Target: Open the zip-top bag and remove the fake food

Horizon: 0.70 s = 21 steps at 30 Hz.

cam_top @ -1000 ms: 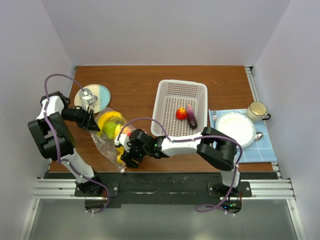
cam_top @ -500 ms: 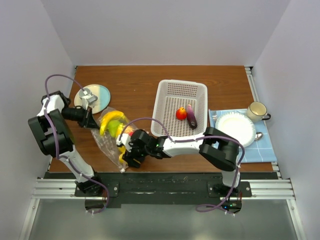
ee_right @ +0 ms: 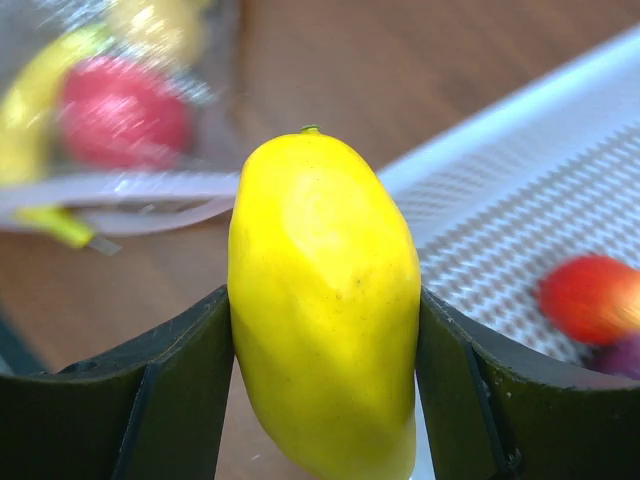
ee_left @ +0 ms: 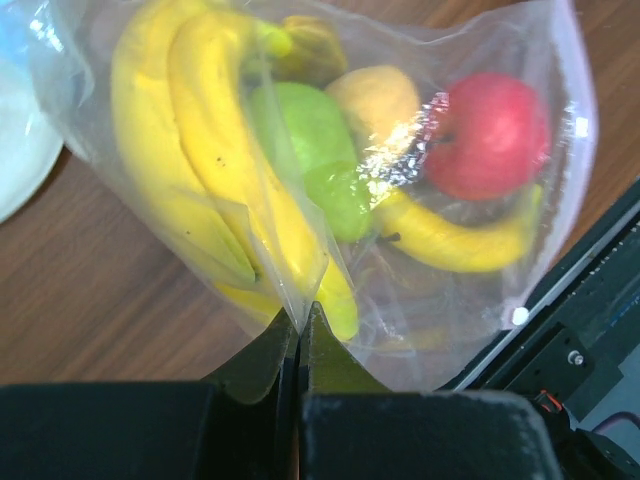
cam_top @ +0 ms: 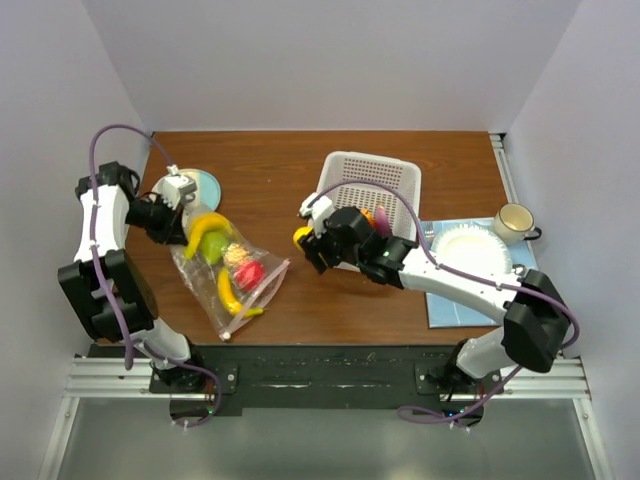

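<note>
The clear zip-top bag (cam_top: 228,283) lies at the left on the table, its pink zipper end toward the right. Inside it are yellow bananas (ee_left: 215,170), a green fruit (ee_left: 315,150) and a red fruit (ee_left: 495,135). My left gripper (ee_left: 298,318) is shut on a fold of the bag's plastic at its far end. My right gripper (ee_right: 325,330) is shut on a yellow-orange fruit (ee_right: 325,300) and holds it above the table beside the white basket's (cam_top: 345,180) near left rim. In that basket lie a red fruit (ee_right: 590,298) and a purple eggplant (ee_right: 625,355).
A blue-rimmed plate (cam_top: 200,183) sits behind the left gripper. At the right, a white paper plate (cam_top: 470,255) rests on a blue cloth (cam_top: 530,290), with a mug (cam_top: 513,222) behind it. The black rail (cam_top: 320,365) runs along the near edge.
My left gripper has shut on the bag and pulled its far end back. My right gripper has come out of the bag's mouth with the yellow fruit and moved right, up to the basket.
</note>
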Available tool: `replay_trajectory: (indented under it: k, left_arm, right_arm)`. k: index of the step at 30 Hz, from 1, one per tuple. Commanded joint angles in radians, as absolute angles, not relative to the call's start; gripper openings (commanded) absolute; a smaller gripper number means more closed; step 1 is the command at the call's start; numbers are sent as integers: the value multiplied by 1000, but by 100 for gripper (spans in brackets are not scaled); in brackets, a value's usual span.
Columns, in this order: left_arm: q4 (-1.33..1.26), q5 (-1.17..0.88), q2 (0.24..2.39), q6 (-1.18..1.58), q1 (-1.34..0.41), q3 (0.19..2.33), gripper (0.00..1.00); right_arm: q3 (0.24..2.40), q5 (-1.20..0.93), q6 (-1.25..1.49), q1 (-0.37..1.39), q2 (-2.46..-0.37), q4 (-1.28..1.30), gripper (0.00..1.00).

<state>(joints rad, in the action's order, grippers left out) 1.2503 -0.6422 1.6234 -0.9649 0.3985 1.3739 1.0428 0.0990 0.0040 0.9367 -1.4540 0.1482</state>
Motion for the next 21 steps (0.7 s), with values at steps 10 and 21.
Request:
replay_trajectory:
  k: [10, 21]
  left_arm:
    - [1280, -615, 1514, -937, 287, 1342, 0]
    - [1062, -433, 1552, -874, 290, 1177, 0]
  right_arm:
    - [1239, 583, 146, 815, -1695, 267, 86]
    - [1019, 373, -26, 1049, -1365, 106, 99]
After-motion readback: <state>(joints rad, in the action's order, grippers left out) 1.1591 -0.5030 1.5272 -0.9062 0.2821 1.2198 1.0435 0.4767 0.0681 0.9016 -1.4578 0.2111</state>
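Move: The right hand already holds the yellow mango some 16 cm above the table; the middle of the white basket lies about 7 cm ahead, 13 cm right and 12 cm below. Inside it the orange-red fruit sits 6 cm ahead, 15 cm right, the eggplant 4 cm ahead, 18 cm right. The left hand pinches the bag's closed end; its open mouth lies around 13 cm back, 17 cm right and 12 cm lower, the red apple 8 cm back, 15 cm right. Forward and to the right swings the right hand, sinking about 5 cm as it turns some 30 degrees clockwise, carrying the mango into the basket; there its fingers open and let go, then it rises and draws back, partly untwisting. Meanwhile the left hand, still pinching the bag, goes right and up about 4 cm, then lowers about 5 cm while easing back. ##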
